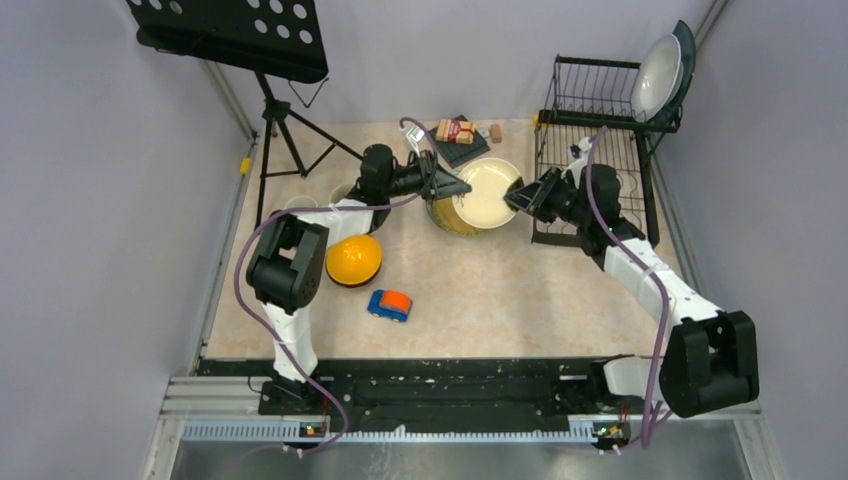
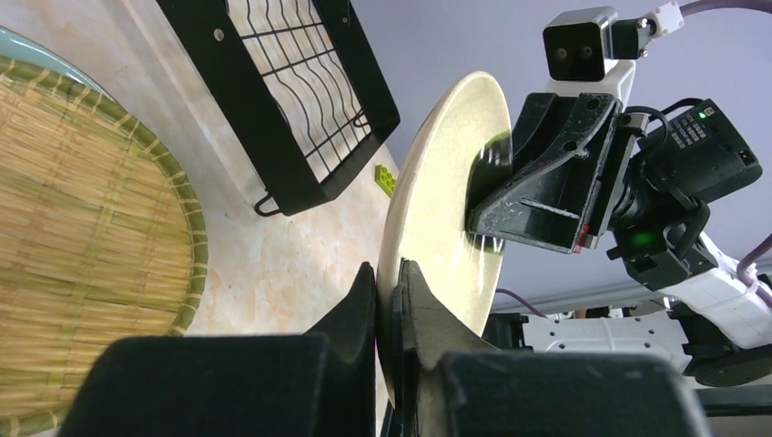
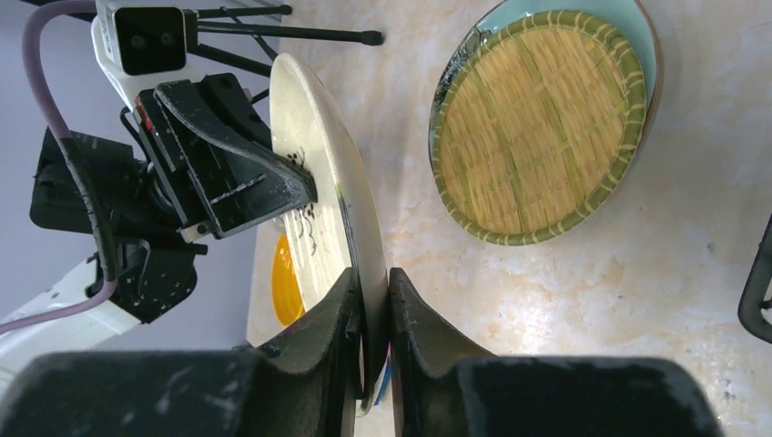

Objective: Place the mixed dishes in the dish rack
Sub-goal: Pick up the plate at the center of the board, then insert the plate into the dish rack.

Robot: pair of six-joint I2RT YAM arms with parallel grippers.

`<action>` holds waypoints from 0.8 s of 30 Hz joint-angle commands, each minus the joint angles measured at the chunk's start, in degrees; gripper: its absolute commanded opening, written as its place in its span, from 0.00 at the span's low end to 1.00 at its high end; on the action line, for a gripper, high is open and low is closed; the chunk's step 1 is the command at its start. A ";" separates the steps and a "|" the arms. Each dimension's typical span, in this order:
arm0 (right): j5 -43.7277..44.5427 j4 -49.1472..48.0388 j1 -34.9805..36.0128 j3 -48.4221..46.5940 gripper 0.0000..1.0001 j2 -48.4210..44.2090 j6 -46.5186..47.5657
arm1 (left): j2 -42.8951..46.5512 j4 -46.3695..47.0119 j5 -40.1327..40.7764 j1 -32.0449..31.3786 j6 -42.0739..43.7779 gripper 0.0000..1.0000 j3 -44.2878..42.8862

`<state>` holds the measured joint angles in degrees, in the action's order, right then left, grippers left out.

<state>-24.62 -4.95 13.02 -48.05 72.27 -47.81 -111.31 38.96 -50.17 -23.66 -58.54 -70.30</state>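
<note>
A cream round plate (image 1: 488, 192) hangs on edge above the table's middle, and both grippers grip its rim. My left gripper (image 1: 460, 187) (image 2: 390, 278) is shut on its left edge. From the opposite side my right gripper (image 1: 513, 195) (image 3: 371, 280) pinches the rim, shut. Under the cream plate (image 2: 437, 200) (image 3: 314, 164) lies a yellowish woven plate (image 3: 537, 118) (image 2: 82, 228) on a mint-green plate (image 3: 637, 36). The black dish rack (image 1: 600, 150) (image 2: 300, 100) stands to the right, with two plates (image 1: 660, 75) leaning in its upper tier. An orange-yellow bowl (image 1: 353, 260) (image 3: 287, 282) sits upright at the left.
A blue-and-orange toy car (image 1: 389, 304) lies near the bowl. A packet on a dark mat (image 1: 458, 135) sits at the back. The music stand (image 1: 235, 30) on its tripod fills the back left. Two mugs (image 1: 300, 203) show behind my left arm.
</note>
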 commanded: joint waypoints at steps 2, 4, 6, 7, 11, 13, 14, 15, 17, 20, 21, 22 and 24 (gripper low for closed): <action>1.41 4.10 0.68 -5.84 0.04 -1.88 5.79 | -0.16 6.65 -1.22 0.26 -1.57 0.02 -2.14; 2.36 5.60 1.02 -6.89 0.00 -1.93 6.73 | -0.13 6.21 -1.33 0.27 -1.28 0.10 -2.12; 3.45 7.62 1.39 -7.96 0.00 -2.04 7.84 | 0.25 5.17 -1.04 0.27 -0.66 0.27 -1.94; 4.34 8.80 1.64 -8.59 0.00 -2.06 8.45 | 0.48 4.47 -0.80 0.21 -0.10 0.34 -1.89; 7.79 12.61 2.56 -11.12 0.00 -2.13 11.16 | 2.33 0.14 1.04 0.21 3.04 0.68 -1.74; 9.58 14.53 2.59 -12.22 0.00 -2.29 12.33 | 3.59 -3.15 2.31 0.21 5.68 0.86 -1.67; 10.34 15.43 2.58 -12.84 0.00 -2.37 13.03 | 4.37 -4.91 3.18 0.26 7.18 0.88 -1.59; 11.26 16.43 2.56 -13.58 0.00 -2.46 13.89 | 5.20 -6.73 4.30 0.28 8.73 0.89 -1.39; 12.79 18.19 2.61 -15.27 0.00 -2.58 15.42 | 7.34 -10.40 6.85 0.27 12.10 0.91 -0.81; 15.10 20.48 2.57 -18.09 0.00 -2.87 18.38 | 10.45 -15.57 11.45 0.28 17.49 0.93 -0.06; 15.87 21.20 2.62 -19.26 0.00 -2.96 19.39 | 11.48 -17.11 12.86 0.29 18.94 0.93 0.14; 16.74 21.96 2.63 -20.40 0.00 -2.93 20.39 | 12.46 -18.56 14.25 0.28 20.24 0.94 0.36; 18.10 23.10 2.61 -23.05 0.00 -3.00 22.24 | 14.26 -20.67 16.86 0.28 22.46 0.95 0.68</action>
<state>-10.96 16.88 14.96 -63.79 72.18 -30.94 -103.31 23.18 -40.05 -23.66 -44.23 -70.28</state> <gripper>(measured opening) 0.131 0.939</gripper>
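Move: Both hands already pinch the cream plate by opposite rims: its middle lies about 4 cm right and 1 cm back of the left hand, 5 cm left and 1 cm ahead of the right. The right hand's goal, the dish rack's upper tier, is roughly 20 cm ahead and 20 cm right, about level; its lower tier is some 22 cm right, 5 cm ahead, 18 cm down. The woven tray sits 8 cm left, 2 cm back, 18 cm below. The left fingers open wide and let go of the plate's left rim, then that hand eases about 2 cm left with a slight tilt. The right fingers keep their pinch on the right rim and carry the plate up and right, about 5 cm in all with a little forward, towards the dish rack, rolling some 20 degrees so the hand's left side dips. ##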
